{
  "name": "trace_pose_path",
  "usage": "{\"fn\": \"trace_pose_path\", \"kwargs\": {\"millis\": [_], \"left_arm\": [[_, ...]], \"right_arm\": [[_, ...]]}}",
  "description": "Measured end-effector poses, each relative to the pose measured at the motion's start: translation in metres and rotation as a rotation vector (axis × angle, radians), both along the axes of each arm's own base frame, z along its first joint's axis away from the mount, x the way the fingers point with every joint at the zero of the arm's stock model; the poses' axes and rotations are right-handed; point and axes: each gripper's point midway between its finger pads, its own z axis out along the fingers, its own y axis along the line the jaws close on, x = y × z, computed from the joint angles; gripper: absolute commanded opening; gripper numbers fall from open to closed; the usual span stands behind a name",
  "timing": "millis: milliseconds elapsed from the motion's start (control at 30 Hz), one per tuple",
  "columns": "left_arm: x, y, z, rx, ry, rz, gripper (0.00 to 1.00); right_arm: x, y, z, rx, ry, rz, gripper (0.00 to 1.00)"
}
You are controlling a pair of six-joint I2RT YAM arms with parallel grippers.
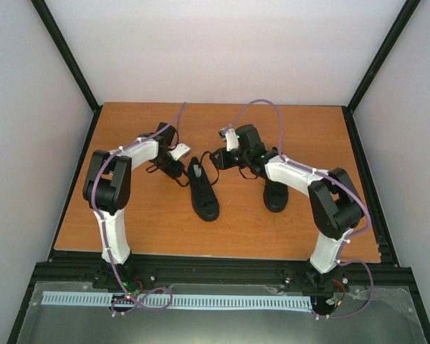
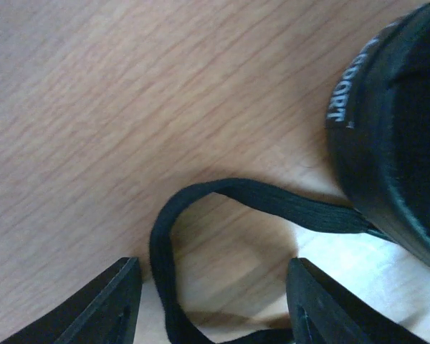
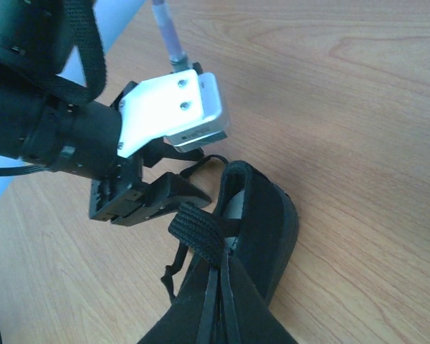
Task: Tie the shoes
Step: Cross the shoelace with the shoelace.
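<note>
Two black shoes lie on the wooden table: one in the middle [image 1: 203, 190], the other [image 1: 275, 195] partly under my right arm. My left gripper [image 2: 215, 269] is open low over the table just left of the middle shoe's heel [image 2: 394, 136]. A loop of black lace [image 2: 229, 190] lies flat between its fingers, untouched. My right gripper [image 3: 221, 265] is shut on a doubled piece of lace [image 3: 198, 228] held up above the same shoe [image 3: 269, 215]. The left gripper's finger [image 3: 168, 193] sits right beside it.
The table [image 1: 143, 222] is boxed in by a black frame [image 1: 215, 258] and pale walls. The white camera mount [image 3: 172, 107] of the left wrist hangs close to my right gripper. A purple cable [image 1: 258, 104] arcs over the right arm.
</note>
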Motion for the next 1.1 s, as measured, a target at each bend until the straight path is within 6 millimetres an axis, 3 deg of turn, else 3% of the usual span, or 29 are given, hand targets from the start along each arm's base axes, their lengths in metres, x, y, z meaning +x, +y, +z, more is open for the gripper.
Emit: {"fn": "trace_pose_path", "kwargs": {"millis": [167, 200, 367, 633, 900, 1033, 1100], "left_arm": [[0.006, 0.008, -0.002, 0.049, -0.029, -0.02, 0.07], [0.006, 0.009, -0.002, 0.054, -0.03, -0.017, 0.02], [0.006, 0.016, -0.001, 0.061, -0.043, -0.023, 0.01], [0.008, 0.049, 0.013, 0.041, -0.058, 0.058, 0.01], [0.005, 0.042, 0.02, -0.002, -0.055, 0.051, 0.01], [-0.005, 0.022, 0.052, -0.124, -0.075, 0.007, 0.01], [-0.012, 0.008, 0.091, -0.218, -0.132, -0.037, 0.01]], "right_arm": [[-0.003, -0.003, 0.02, 0.016, -0.04, -0.003, 0.03], [-0.003, -0.003, 0.023, 0.018, -0.047, -0.004, 0.03], [-0.003, -0.005, 0.03, 0.016, -0.067, -0.005, 0.03], [-0.008, -0.011, 0.04, 0.006, -0.094, -0.009, 0.03], [-0.009, -0.015, 0.04, -0.012, -0.101, -0.012, 0.03], [-0.01, -0.016, 0.037, -0.021, -0.094, -0.007, 0.03], [-0.01, -0.017, 0.037, -0.015, -0.086, 0.001, 0.03]]}}
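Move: The loose lace I want lies practically between my open left fingertips, about 1 cm below them, on the table. The shoe's middle is roughly 8 cm to the right and 6 cm back from that hand. My right hand already holds the other lace; from it, the left lace end is about 12 cm left, 3 cm ahead and 12 cm down. The second shoe sits some 21 cm to its right and 4 cm back. I shut my left fingers on the lace and draw it left, low over the table, for about 5 cm. Then I come back right towards the shoe while lifting about 9 cm, speeding up at the end as the fingertips tilt to the right. My right hand keeps its pinch on the other lace and rises about 4 cm, easing slightly right. ##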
